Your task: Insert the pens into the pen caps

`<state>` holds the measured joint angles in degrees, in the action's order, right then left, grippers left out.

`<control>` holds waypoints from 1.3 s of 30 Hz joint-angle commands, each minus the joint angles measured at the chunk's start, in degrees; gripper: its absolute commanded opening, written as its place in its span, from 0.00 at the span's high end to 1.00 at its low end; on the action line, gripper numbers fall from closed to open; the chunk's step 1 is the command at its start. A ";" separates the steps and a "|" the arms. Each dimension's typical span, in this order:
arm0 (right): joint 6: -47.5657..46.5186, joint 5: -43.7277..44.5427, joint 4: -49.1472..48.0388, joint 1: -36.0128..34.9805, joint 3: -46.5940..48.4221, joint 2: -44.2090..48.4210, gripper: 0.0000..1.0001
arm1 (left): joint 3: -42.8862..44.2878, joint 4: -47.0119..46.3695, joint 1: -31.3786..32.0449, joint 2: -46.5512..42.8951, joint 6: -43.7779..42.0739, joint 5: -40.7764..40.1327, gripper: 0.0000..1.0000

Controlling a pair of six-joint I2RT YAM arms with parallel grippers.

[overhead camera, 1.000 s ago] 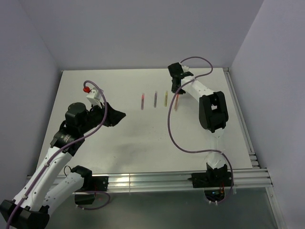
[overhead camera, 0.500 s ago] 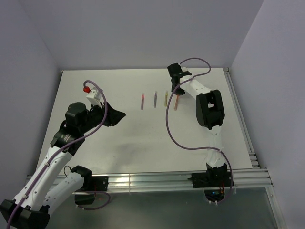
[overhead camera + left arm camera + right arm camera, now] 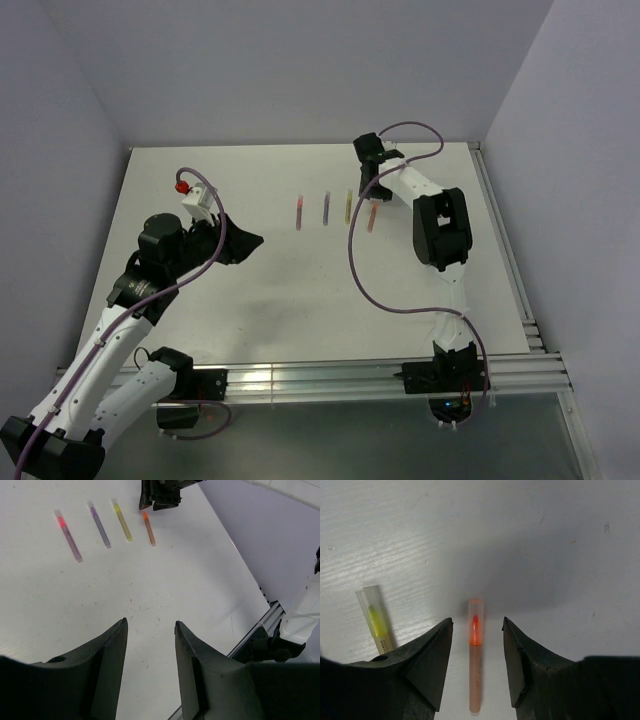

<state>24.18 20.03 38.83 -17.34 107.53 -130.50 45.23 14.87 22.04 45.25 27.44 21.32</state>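
Observation:
Four pens lie in a row on the white table: pink-red [image 3: 300, 211], dark purple [image 3: 326, 207], yellow [image 3: 348, 206] and orange-red [image 3: 371, 216]. In the right wrist view the orange-red pen [image 3: 475, 670] has a translucent cap [image 3: 476, 611] over its glowing tip. The yellow pen [image 3: 376, 622] beside it is capped too. My right gripper [image 3: 477, 621] is open and straddles the orange-red pen's capped end without touching it; in the top view it [image 3: 370, 190] is at the row's far right. My left gripper [image 3: 256, 239] is open and empty, well left of the row; its jaws [image 3: 150, 622] face all four pens. I see no loose caps.
White walls close in the table at the back and both sides. An aluminium rail [image 3: 350, 375] runs along the near edge, and another [image 3: 505, 255] along the right side. A purple cable [image 3: 356, 270] loops from the right arm over the table.
My right arm has swung slightly left over the orange-red pen. The left arm and the pens have not moved.

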 commanded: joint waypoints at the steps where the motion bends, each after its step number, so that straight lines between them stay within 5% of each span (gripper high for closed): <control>1: -0.01 0.98 -0.41 0.38 -1.08 6.12 0.46 | 0.03 -1.34 -0.33 0.01 -0.90 0.21 0.53; 8: 0.25 -3.76 -7.44 -0.23 -13.62 25.35 0.35 | 0.12 -0.29 -0.51 -1.83 -1.51 -1.01 0.53; 13: 1.65 -9.56 -15.70 -1.46 -25.85 45.65 0.00 | 0.03 -0.20 -0.60 -3.07 -1.60 -2.07 0.52; 17: 3.59 -17.47 -17.90 -2.16 -35.25 59.44 0.00 | 0.21 -0.02 -0.68 -2.45 -1.60 -1.81 0.52; 23: 4.47 -18.01 -21.34 -5.86 -46.60 72.03 0.00 | 0.12 0.07 -1.04 -2.63 -1.51 -2.42 0.52; 39: 2.89 -19.42 -21.69 -5.86 -50.75 78.38 0.00 | 0.12 0.24 -1.48 -2.54 -1.51 -2.16 0.52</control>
<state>27.97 0.93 19.92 -23.22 57.28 -53.17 45.21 15.81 20.82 43.16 26.63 19.55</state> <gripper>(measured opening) 0.999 0.475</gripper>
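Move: Just behind the right hand's open fingertips, which straddle its cap end, the orange pen lies in its cap, its middle about 4 cm back, 1 cm left and 1 cm below. The yellow pen is some 8 cm left of this hand and level with it, the purple one about 14 cm left, also level, and the pink one 22 cm left and 2 cm back. From the left hand the orange pen is roughly 23 cm ahead, 30 cm right and 24 cm below. Backing away from the released orange pen, the right hand starts slowly, then sweeps up nearly 30 cm while drawing back about 20 cm towards its base, and ends a few centimetres below that peak. The half-open fingers spread fully on the way, and the wrist tips them up from steeply down towards level, its left side rising some 30 degrees. ##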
